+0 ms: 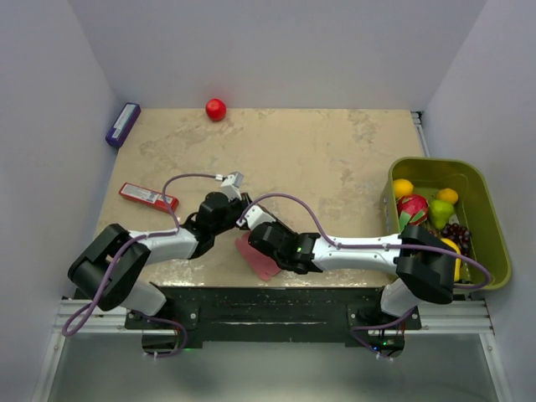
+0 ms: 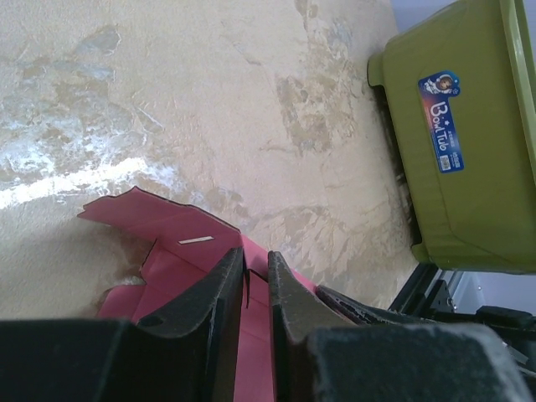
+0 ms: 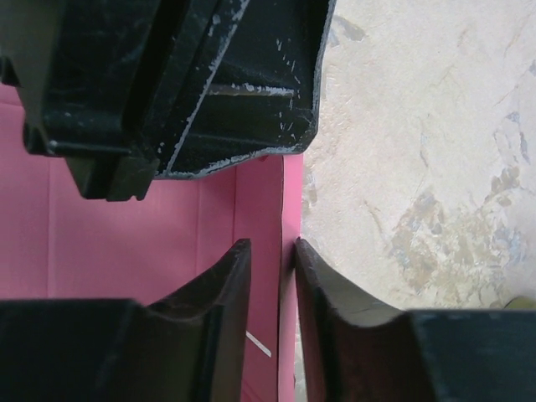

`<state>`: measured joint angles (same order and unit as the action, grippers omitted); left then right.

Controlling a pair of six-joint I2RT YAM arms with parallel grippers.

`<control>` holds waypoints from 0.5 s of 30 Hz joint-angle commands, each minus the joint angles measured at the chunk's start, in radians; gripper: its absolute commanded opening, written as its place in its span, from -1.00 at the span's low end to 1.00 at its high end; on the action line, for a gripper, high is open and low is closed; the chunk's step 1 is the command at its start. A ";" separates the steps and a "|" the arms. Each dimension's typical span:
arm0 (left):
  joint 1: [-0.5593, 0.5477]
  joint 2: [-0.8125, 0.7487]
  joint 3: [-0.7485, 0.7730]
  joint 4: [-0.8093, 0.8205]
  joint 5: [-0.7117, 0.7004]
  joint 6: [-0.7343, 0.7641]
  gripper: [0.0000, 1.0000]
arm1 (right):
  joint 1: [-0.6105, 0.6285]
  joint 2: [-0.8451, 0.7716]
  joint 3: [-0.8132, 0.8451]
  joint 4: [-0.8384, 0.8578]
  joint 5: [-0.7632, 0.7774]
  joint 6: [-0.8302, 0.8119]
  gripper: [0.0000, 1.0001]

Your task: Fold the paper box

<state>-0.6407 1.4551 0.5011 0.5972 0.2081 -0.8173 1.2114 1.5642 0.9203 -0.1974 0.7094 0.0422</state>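
Observation:
The paper box (image 1: 260, 261) is pink creased card lying at the near edge of the table, between the two arms and mostly covered by them. In the left wrist view the paper box (image 2: 180, 260) shows raised flaps and a slot. My left gripper (image 2: 255, 255) (image 1: 238, 231) straddles a thin upright card edge, its jaws a narrow gap apart and not pressed on the card. My right gripper (image 3: 272, 244) (image 1: 253, 243) straddles a side wall of the paper box (image 3: 126, 243). Its right finger touches the wall and the left one stands off it, so it is open.
A green bin (image 1: 490, 218) (image 2: 469, 126) with fruit stands at the right edge. A red ball (image 1: 216, 109) lies at the back. A narrow red packet (image 1: 147, 196) and a purple box (image 1: 122, 124) are at the left. The left gripper's black body (image 3: 209, 84) looms just ahead of my right fingers.

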 commanded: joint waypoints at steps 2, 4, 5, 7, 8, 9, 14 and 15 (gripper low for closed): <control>0.001 0.013 -0.018 0.053 0.028 0.000 -0.59 | 0.002 -0.024 0.000 -0.051 -0.062 0.065 -0.14; -0.001 0.014 -0.021 0.050 0.030 0.003 -0.60 | -0.001 -0.041 0.008 -0.068 -0.079 0.087 0.01; 0.001 0.014 -0.022 0.050 0.028 0.004 -0.60 | -0.004 -0.067 0.011 -0.076 -0.086 0.096 0.13; -0.001 0.013 -0.032 0.052 0.028 0.009 -0.60 | -0.022 -0.098 0.012 -0.088 -0.120 0.119 0.23; 0.001 0.010 -0.036 0.055 0.028 0.012 -0.60 | -0.032 -0.111 0.012 -0.088 -0.166 0.128 0.27; 0.001 0.008 -0.041 0.059 0.027 0.012 -0.60 | -0.041 -0.145 0.011 -0.088 -0.197 0.146 0.32; 0.001 0.010 -0.068 0.102 0.033 0.021 -0.61 | -0.128 -0.228 0.005 -0.100 -0.387 0.247 0.41; 0.001 0.013 -0.072 0.107 0.036 0.023 -0.61 | -0.144 -0.245 0.003 -0.105 -0.410 0.271 0.43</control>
<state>-0.6407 1.4586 0.4549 0.6739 0.2298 -0.8192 1.1236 1.3842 0.9203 -0.2893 0.4686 0.1932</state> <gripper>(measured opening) 0.203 0.700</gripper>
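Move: The long wall of the paper box stands between the right hand's parted fingers, its middle about 1 cm back and 1 cm below them. The left fingers pinch this wall's far end, some 5 cm ahead and 1 cm left of the right hand; for the left hand the wall's middle is roughly 6 cm back, 1 cm right and 1 cm down. From the right hand, the box floor lies about 5 cm back and 5 cm below, the raised end flap about 8 cm ahead and 5 cm left. The box wall is let go by the right fingers, which are already parting and spread wide as that hand eases about 1.5 cm back and 1 cm down. The right hand then turns upward off the wall, climbing some 4 cm from its lowest point, rolling its left side up and tipping fingers down by about 15 degrees. The left fingers stay shut on the wall's far end, drifting back under 1 cm. ##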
